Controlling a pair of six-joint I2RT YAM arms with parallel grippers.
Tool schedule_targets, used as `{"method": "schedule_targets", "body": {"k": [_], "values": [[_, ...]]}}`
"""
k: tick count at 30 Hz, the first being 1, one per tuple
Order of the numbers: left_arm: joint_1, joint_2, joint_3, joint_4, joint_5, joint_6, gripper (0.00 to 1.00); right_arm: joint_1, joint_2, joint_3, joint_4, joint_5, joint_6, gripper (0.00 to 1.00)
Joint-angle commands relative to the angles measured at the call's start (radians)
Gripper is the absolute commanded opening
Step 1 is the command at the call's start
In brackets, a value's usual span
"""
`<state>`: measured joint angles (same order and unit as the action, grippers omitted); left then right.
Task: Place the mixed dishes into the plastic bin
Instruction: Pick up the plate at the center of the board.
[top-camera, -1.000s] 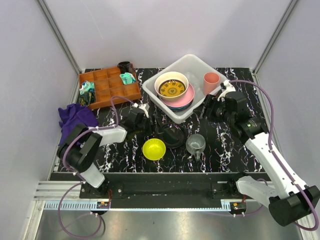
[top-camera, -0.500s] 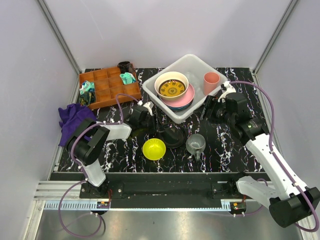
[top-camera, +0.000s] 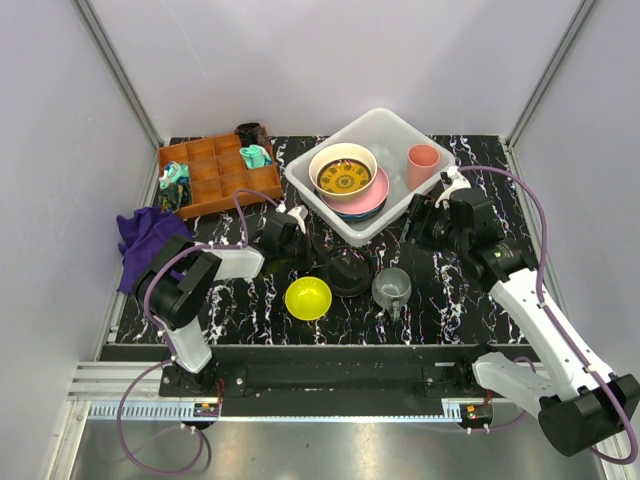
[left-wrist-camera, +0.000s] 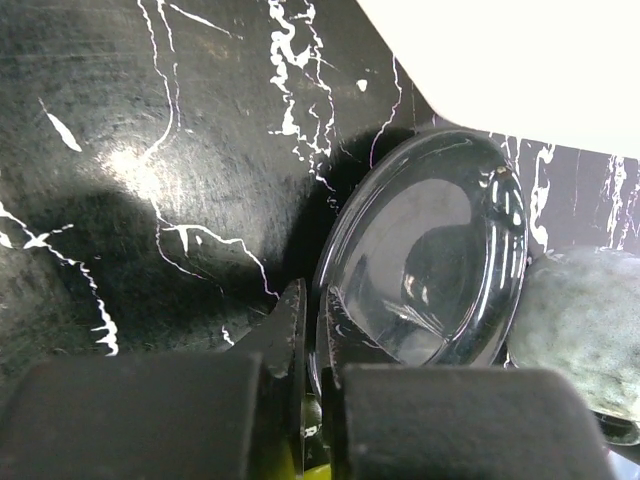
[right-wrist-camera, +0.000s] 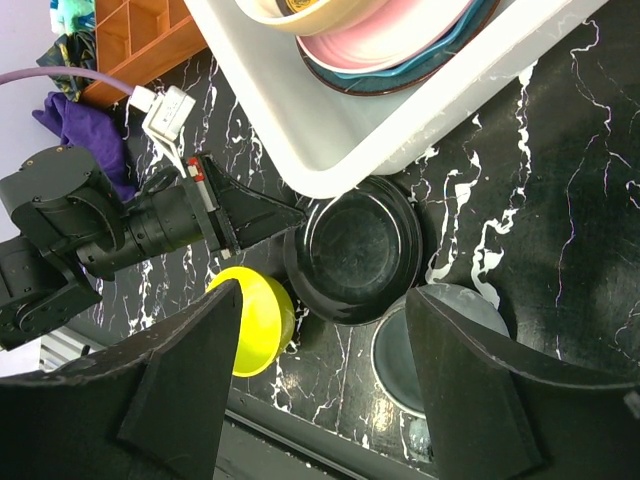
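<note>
The plastic bin (top-camera: 385, 135) holds a cream bowl (top-camera: 342, 173) on a pink plate (top-camera: 377, 192) and a blue plate, plus a pink cup (top-camera: 422, 165). On the table in front of it lie the black saucer (top-camera: 346, 273), the yellow bowl (top-camera: 308, 298) and the grey mug (top-camera: 391, 288). My left gripper (top-camera: 312, 256) is shut on the saucer's left rim (left-wrist-camera: 335, 300), with its fingertips (left-wrist-camera: 290, 320) on either side of the edge. My right gripper (right-wrist-camera: 320, 385) is open and empty, high above the saucer (right-wrist-camera: 365, 250) and mug (right-wrist-camera: 440, 345).
A brown wooden compartment tray (top-camera: 218, 176) with small items stands at the back left. A purple cloth (top-camera: 150, 232) lies at the left edge. The bin's near corner (right-wrist-camera: 330, 150) is right behind the saucer. The yellow bowl (right-wrist-camera: 255, 318) sits just left of it.
My left gripper has reached a little right, up to the saucer's rim, and holds there. The right arm and the dishes have hardly moved.
</note>
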<state>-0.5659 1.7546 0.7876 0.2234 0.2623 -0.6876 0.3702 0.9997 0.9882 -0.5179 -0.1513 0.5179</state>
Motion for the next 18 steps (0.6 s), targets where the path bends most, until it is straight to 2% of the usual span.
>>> {"method": "schedule_targets", "body": {"k": [1, 6, 18], "values": [[0.001, -0.021, -0.019, -0.059, -0.076, 0.014, 0.00, -0.001, -0.027, -0.003, 0.022, 0.002, 0.007, 0.76], [0.034, -0.108, -0.056, -0.101, -0.116, -0.001, 0.00, -0.001, -0.023, -0.010, 0.024, 0.002, 0.011, 0.76], [0.187, -0.349, -0.129, -0.220, -0.186, 0.022, 0.00, -0.001, 0.007, -0.026, 0.047, -0.021, 0.033, 0.76]]}}
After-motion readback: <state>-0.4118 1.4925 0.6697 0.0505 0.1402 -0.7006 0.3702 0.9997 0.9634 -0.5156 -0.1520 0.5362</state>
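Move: The left hand already pinches the black plate's left rim; the plate's middle lies about 6 cm right and 1 cm back. The yellow bowl sits some 7 cm back and 3 cm left, the grey mug 17 cm right and 5 cm back, the plastic bin's middle 22 cm forward and 12 cm right. From the right hand the plate is roughly 13 cm left, 4 cm back and 22 cm below. The left hand, still pinching the plate's rim, draws it about 9 cm left, away from the mug, rising slightly. ##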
